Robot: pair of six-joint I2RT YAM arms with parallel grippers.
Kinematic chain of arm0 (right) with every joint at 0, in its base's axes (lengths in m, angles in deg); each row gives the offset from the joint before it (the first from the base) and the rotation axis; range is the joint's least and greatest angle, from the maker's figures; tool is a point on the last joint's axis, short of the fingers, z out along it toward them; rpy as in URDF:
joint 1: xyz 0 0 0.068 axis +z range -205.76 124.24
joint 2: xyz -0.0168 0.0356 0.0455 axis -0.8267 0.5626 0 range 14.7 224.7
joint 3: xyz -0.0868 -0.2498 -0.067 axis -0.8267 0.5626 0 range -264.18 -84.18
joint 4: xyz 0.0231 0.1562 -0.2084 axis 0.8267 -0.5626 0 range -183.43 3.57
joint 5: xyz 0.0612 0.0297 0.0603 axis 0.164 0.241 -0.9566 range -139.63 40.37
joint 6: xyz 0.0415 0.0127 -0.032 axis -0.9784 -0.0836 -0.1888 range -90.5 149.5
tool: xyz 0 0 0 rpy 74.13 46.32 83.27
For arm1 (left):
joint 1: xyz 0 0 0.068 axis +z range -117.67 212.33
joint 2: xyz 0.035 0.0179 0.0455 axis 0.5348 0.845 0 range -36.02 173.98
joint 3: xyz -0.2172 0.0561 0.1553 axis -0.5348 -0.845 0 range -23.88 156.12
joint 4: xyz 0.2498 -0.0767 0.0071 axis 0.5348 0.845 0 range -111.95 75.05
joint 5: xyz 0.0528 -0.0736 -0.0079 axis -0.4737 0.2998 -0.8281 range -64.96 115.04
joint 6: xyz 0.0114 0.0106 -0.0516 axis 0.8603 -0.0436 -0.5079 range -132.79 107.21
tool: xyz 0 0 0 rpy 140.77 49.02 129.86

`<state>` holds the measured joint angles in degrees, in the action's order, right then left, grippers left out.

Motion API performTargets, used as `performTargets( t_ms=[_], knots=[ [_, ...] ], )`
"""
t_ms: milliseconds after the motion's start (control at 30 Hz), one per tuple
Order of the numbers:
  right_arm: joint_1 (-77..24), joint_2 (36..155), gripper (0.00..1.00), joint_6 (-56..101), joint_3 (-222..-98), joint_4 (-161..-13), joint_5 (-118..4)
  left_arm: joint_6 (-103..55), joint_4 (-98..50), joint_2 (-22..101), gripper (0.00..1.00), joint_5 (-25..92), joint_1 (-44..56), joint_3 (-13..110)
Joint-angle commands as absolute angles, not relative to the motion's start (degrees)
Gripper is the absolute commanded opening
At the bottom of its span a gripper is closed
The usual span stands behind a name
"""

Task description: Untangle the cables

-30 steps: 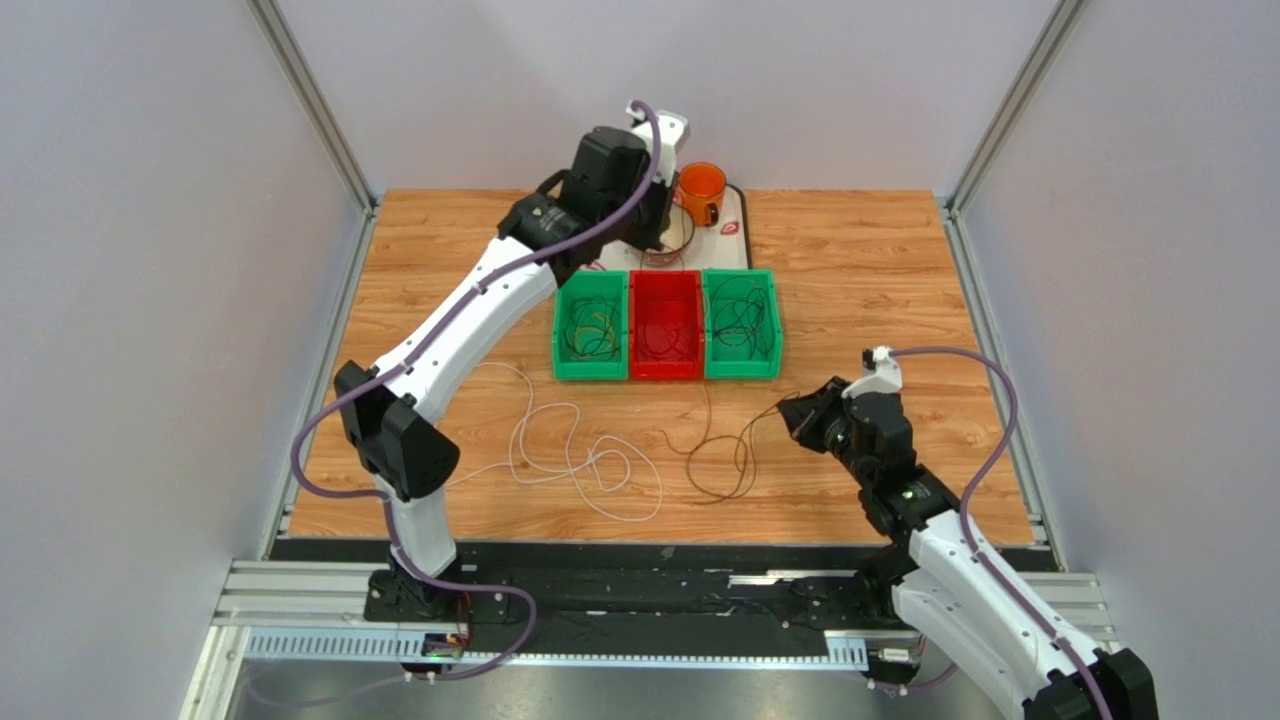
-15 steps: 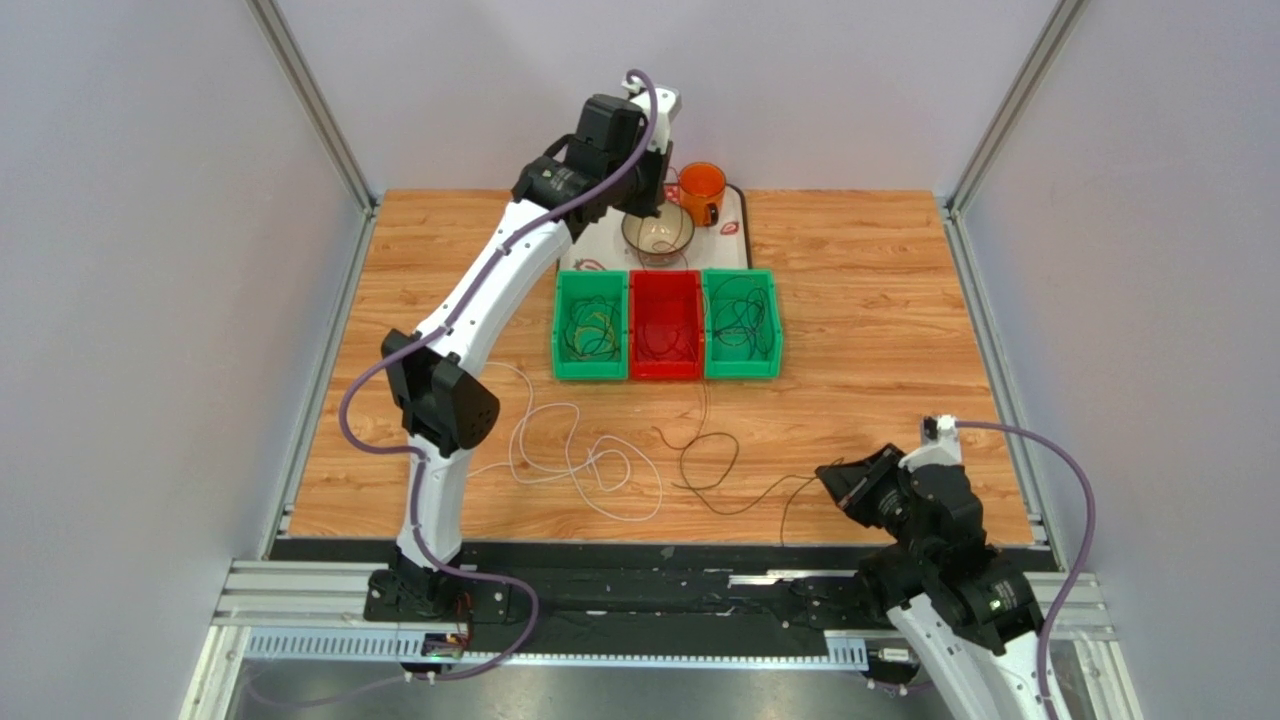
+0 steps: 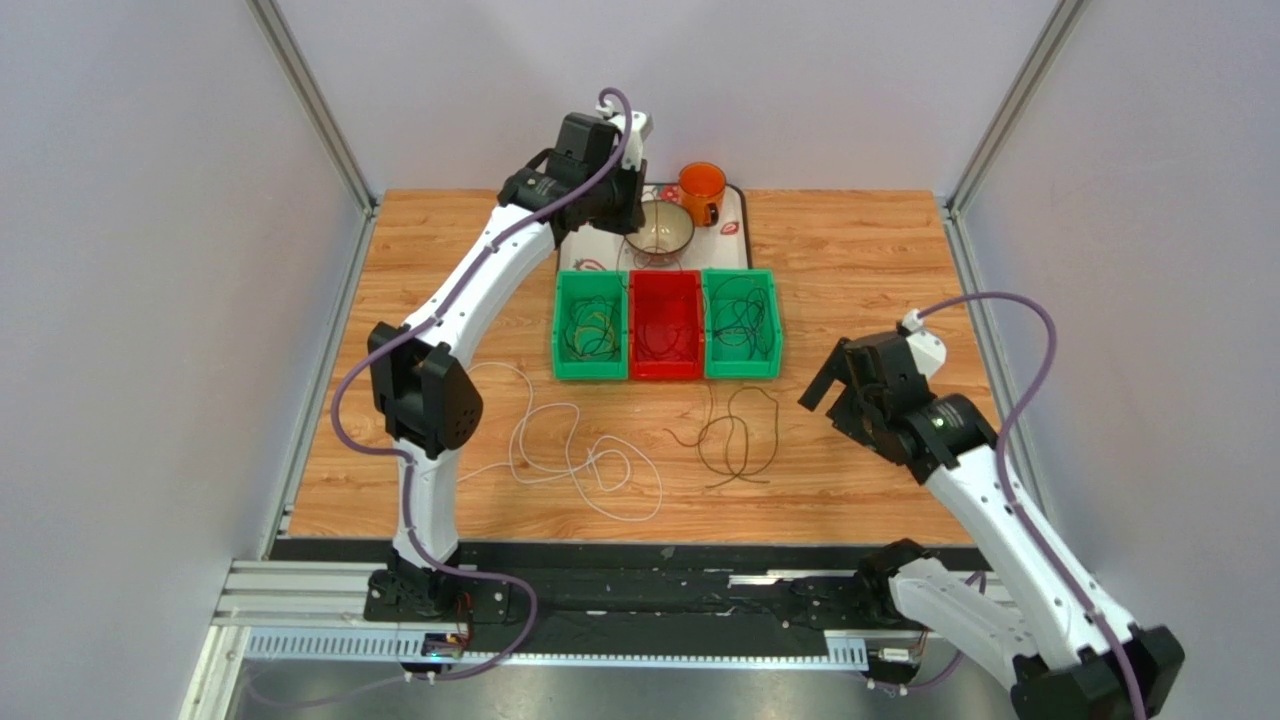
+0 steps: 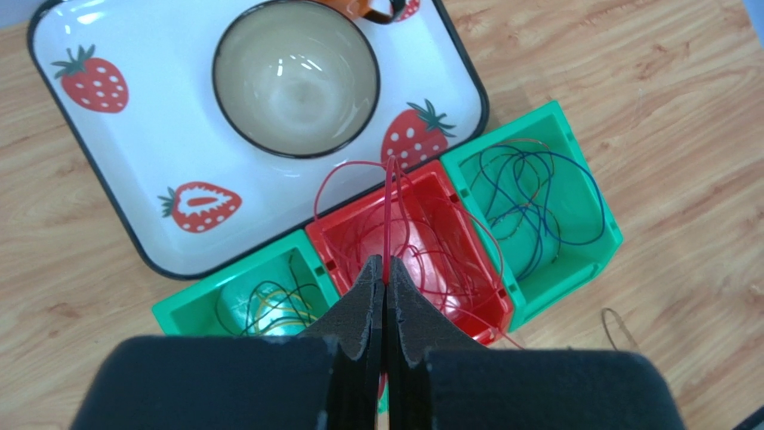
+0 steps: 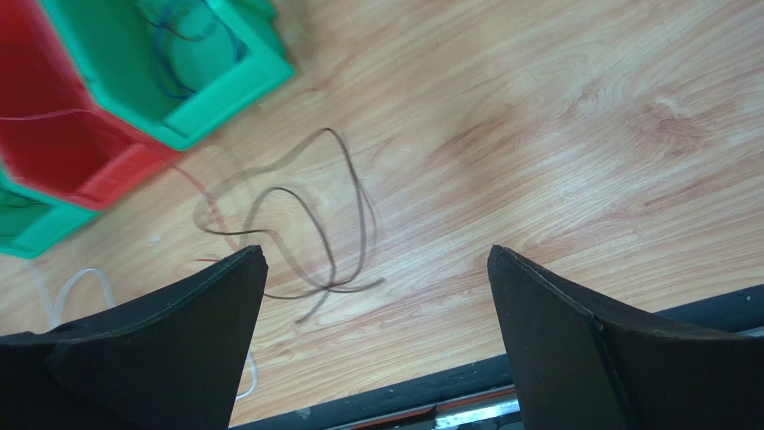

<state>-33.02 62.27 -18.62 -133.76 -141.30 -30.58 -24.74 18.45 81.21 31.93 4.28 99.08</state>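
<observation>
In the left wrist view my left gripper (image 4: pixel 386 262) is shut on a red cable (image 4: pixel 387 202). It hangs high above the red bin (image 4: pixel 484 296), and the cable's loops trail down into that bin. My right gripper (image 3: pixel 836 393) stands wide open above the table's right side, with nothing between its fingers (image 5: pixel 215 296). A dark cable (image 3: pixel 735 437) lies loose on the wood just left of it, also seen in the right wrist view (image 5: pixel 309 210). A white cable (image 3: pixel 583 458) lies in loops at the front middle. Green bins (image 3: pixel 562 339) (image 3: pixel 777 333) hold several more cables.
Behind the bins stands a strawberry tray (image 4: pixel 99 143) with a bowl (image 4: pixel 296 79) and an orange cup (image 3: pixel 700 189). The three bins sit in a row at the table's middle. Grey walls close in both sides, and a black rail (image 3: pixel 646 552) runs along the near edge.
My right gripper has opened and let go of the dark cable, which has drawn back toward the table's middle. The right arm swung up and away. The left arm sank slightly, still gripping the red cable.
</observation>
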Motion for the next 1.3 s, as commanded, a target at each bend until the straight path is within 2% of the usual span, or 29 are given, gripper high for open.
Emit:
performTargets(
  t_ms=[0,67,133,267,467,1033,1133,1267],
  knots=[
    [-32.65,65.68,0.96,-15.95,-132.36,-139.27,-33.17,-25.89,14.0,75.16,0.0,34.26,4.03,96.54],
    [-31.6,64.8,0.87,-14.62,-127.28,-130.58,-42.1,-25.89,13.56,75.07,0.0,34.62,4.03,95.48],
    [-27.93,66.28,0.81,-15.23,-125.23,-125.22,-44.96,-26.06,13.29,74.98,0.0,34.79,4.03,95.22],
    [-19.22,73.92,0.78,-14.71,-124.96,-120.45,-44.45,-26.41,12.76,75.07,0.0,35.32,4.03,94.6],
    [-13.05,85.34,0.73,-10.59,-126.01,-111.84,-47.08,-26.77,12.32,74.81,0.0,36.2,4.03,93.55],
    [-8.83,106.1,0.74,-2.05,-139.72,-117.36,-38.2,-26.85,12.06,74.54,0.0,36.29,4.03,92.84],
    [-8.04,108.3,0.72,-2.49,-141.3,-119.12,-36.02,-26.77,11.97,74.63,0.0,36.37,4.03,93.11],
    [-7.25,110.14,0.61,-3.54,-142.62,-121.4,-33.72,-26.85,11.97,74.63,0.0,36.9,4.03,93.19]
  ],
)
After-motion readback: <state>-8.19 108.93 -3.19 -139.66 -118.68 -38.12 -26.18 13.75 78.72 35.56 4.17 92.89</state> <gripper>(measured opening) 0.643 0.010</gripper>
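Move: The brown cable lies on the table some 14 cm to the right hand's left, only about 3 cm farther out and roughly 16 cm below; from the left hand it is about 24 cm back, 9 cm right and 26 cm down. From the right hand, the red cable's loose tail lies about 18 cm left and 4 cm ahead, and the right green bin about 12 cm left and 18 cm ahead. The white cable's middle is some 32 cm left and 1 cm back. The empty right hand sweeps about 17 cm left and sinks some 14 cm towards the left part of the brown cable's loops, turning about 40 degrees counter-clockwise and pointing more steeply down, while its fingers narrow from wide open to about two-thirds. The left hand nearly stands still above the bins, easing back barely a centimetre, shut fingers keeping hold of the raised red cable. ##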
